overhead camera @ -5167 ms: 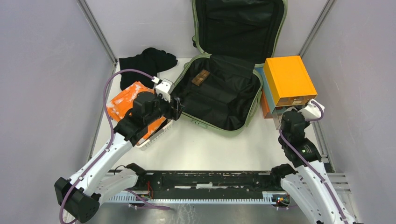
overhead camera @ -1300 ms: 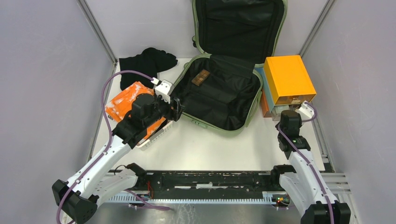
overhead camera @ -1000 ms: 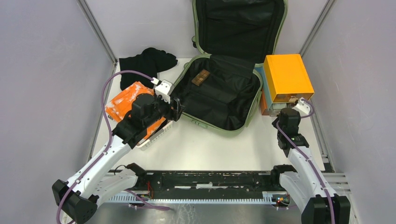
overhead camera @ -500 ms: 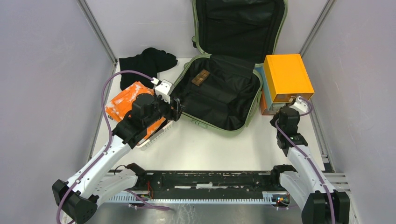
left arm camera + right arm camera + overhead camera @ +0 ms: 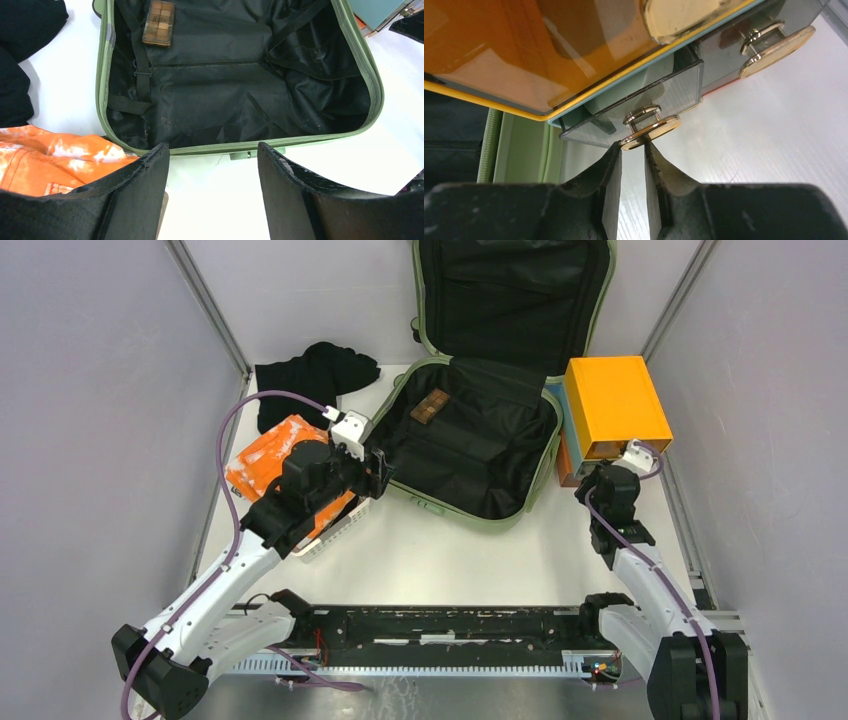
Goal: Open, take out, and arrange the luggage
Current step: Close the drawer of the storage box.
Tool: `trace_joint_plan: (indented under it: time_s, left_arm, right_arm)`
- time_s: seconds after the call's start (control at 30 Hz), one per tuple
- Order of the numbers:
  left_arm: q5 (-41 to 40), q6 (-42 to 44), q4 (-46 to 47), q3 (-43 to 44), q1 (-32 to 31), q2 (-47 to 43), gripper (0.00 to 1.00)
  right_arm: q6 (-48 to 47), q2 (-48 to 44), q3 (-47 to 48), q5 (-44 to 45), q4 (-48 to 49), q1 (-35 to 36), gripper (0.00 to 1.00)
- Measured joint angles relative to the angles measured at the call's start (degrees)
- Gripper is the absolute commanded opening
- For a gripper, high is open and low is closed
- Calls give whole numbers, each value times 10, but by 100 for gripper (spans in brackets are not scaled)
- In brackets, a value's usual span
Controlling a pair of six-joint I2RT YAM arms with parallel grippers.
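Observation:
The sage-green luggage point(image 5: 480, 455) lies open mid-table, its lid point(image 5: 510, 300) upright against the back wall and black lining showing point(image 5: 235, 95). A small brown checkered case point(image 5: 430, 406) point(image 5: 158, 22) lies inside at the far left. My left gripper point(image 5: 378, 472) point(image 5: 212, 150) hovers open just off the near-left rim, holding nothing. At the front of the orange and light-blue box point(image 5: 615, 410) is my right gripper point(image 5: 612, 472) point(image 5: 632, 145). Its jaws stand narrowly apart, with the gold knob point(image 5: 651, 131) of a clear-fronted drawer point(image 5: 644, 95) at the tips.
A white basket point(image 5: 335, 530) holding orange cloth point(image 5: 265, 455) point(image 5: 50, 160) sits under my left arm. A black garment point(image 5: 310, 375) point(image 5: 20, 30) lies at the back left. A second gold knob point(image 5: 776, 45) sits to the right. Walls close in on both sides.
My right arm has moved forward to the box front and its jaws have closed a little. The pulled-out drawer has gone most of the way back in. The left arm has not moved.

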Motion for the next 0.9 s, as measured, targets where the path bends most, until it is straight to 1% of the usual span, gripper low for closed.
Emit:
trace_joint_plan:
  time_s: [0.27,0.4,0.6,0.8,0.9]
  left_arm:
    - [-2,0,0,0,0,1,72]
    - [-3,0,0,0,0,2,72]
    - [-4,0,0,0,0,3,71]
    - [-5,0,0,0,0,3,72]
    - [-5,0,0,0,0,3,72]
  right_arm:
    - [-41,20,0,2,29,0,34]
    - [-63,28,0,2,42,0,41]
    - [-105,34,0,0,60,-1,50]
    - [-139,33,0,-28,73,-5,61]
    - [-157,29,0,-45,77,-9,64]
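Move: The half-open teal drawer's knob is right at the right gripper's tips, about 2 cm ahead of the hand point and level with it sideways and in height. The yellow drawer's knob stands about 4 cm ahead, 4 cm to the right and 6 cm higher; the right teal knob is some 5 cm ahead and 8 cm to the right. The suitcase's middle lies roughly 27 cm left and 8 cm ahead. From the left gripper, the half-open drawer's knob is about 45 cm right, 5 cm ahead and 14 cm below. Push the right gripper forward about 1.5 cm, its fingertips already against the teal drawer's knob, to drive the drawer into the box. As you go, spread the fingers from nearly shut to a bit over half open, roll the hand's left side down some 10 degrees and turn it slightly counter-clockwise; over the last part let the hand rise about 1 cm, the tips staying around the knob. ##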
